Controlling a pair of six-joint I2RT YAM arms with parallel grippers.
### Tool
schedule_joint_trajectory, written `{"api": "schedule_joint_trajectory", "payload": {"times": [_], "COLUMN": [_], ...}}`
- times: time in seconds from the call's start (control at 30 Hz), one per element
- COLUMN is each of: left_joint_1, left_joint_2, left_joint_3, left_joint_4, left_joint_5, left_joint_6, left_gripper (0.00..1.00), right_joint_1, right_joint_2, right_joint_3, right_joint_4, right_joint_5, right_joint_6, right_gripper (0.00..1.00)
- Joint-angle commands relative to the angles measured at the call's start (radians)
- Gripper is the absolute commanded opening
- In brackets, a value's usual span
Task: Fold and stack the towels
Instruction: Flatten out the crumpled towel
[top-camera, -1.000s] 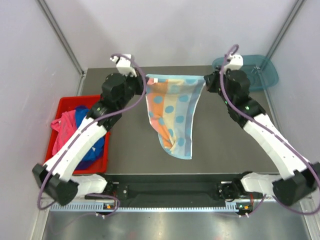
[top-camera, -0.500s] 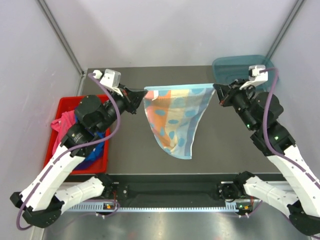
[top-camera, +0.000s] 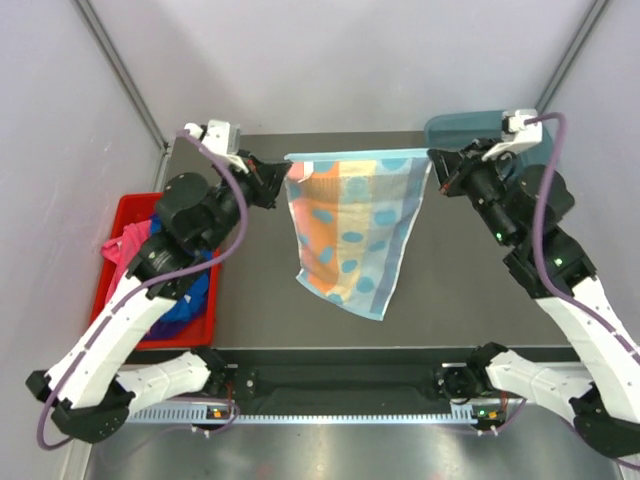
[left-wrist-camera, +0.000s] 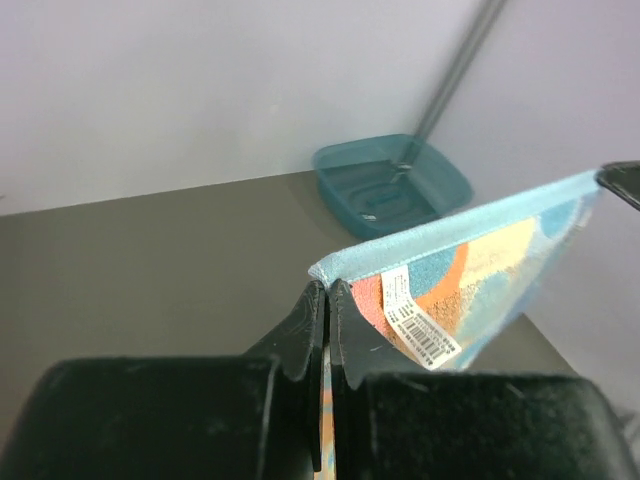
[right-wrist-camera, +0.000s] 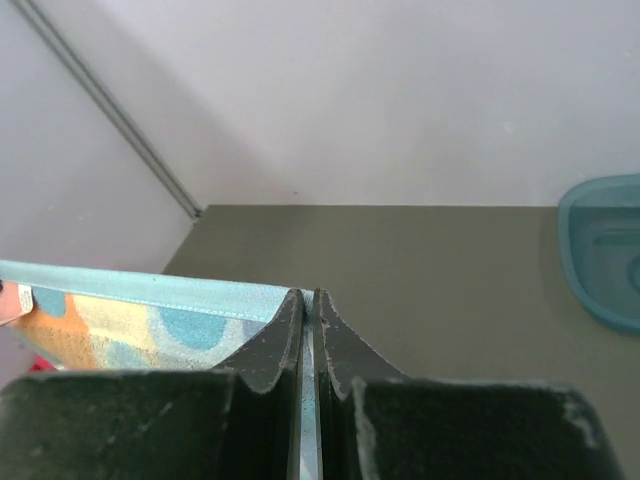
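A towel (top-camera: 350, 225) with orange, yellow and blue panels and blue dots hangs in the air over the table, stretched by its top edge. My left gripper (top-camera: 283, 180) is shut on its top left corner (left-wrist-camera: 345, 270), where a white barcode label shows. My right gripper (top-camera: 433, 162) is shut on its top right corner (right-wrist-camera: 290, 298). The towel's lower end narrows toward the near side of the table and seems to touch it. More towels, pink and blue (top-camera: 135, 250), lie bunched in the red bin.
A red bin (top-camera: 125, 215) stands at the table's left edge, partly under my left arm. A teal tray (top-camera: 455, 130) sits at the back right corner, also in the left wrist view (left-wrist-camera: 392, 185) and right wrist view (right-wrist-camera: 603, 250). Grey walls enclose the dark table (top-camera: 250, 290).
Both grippers have lifted and pulled the towel's top edge taut and wider. The towel has spread from a narrow hanging shape to a broader one.
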Motion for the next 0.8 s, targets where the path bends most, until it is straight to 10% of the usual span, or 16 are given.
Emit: {"api": "schedule_joint_trajectory", "payload": {"times": [0.0,0.77], "left_joint_1": [0.012,0.337], "left_joint_2": [0.062,0.853], "left_joint_3": [0.033,0.326], "left_joint_4": [0.040,0.376], "left_joint_5": [-0.206,-0.117], "left_joint_6": [0.028,0.025], "left_gripper": [0.00,0.00], "right_joint_1": [-0.008,-0.277], "right_joint_2": [0.077,0.850], "right_joint_3": [0.041,0.370], "right_joint_4": [0.028,0.289], "right_joint_5": [0.121,0.022], "right_joint_6": [-0.063,-0.083], "right_gripper": [0.00,0.00]}}
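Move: The open table to lay the towel on centres about 26 cm ahead of both shut grippers and 45 below, some 12 to the left gripper's right and 12 to the right gripper's left. The held towel hangs between them, its middle roughly 4 cm back and 23 below. The red bin is level with the left gripper, about 37 cm to its left; the teal bin lies some 36 cm ahead of the right gripper and 30 to its right, both over 40 below. Swing both grippers fast and together, forward about 25 cm and down some 17, out over the far table, keeping the towel's two top corners pinched and its edge stretched between them. Tip both hands about 15 degrees downward on the way, turning the left some 20 degrees counter-clockwise and the right about 10 clockwise. ##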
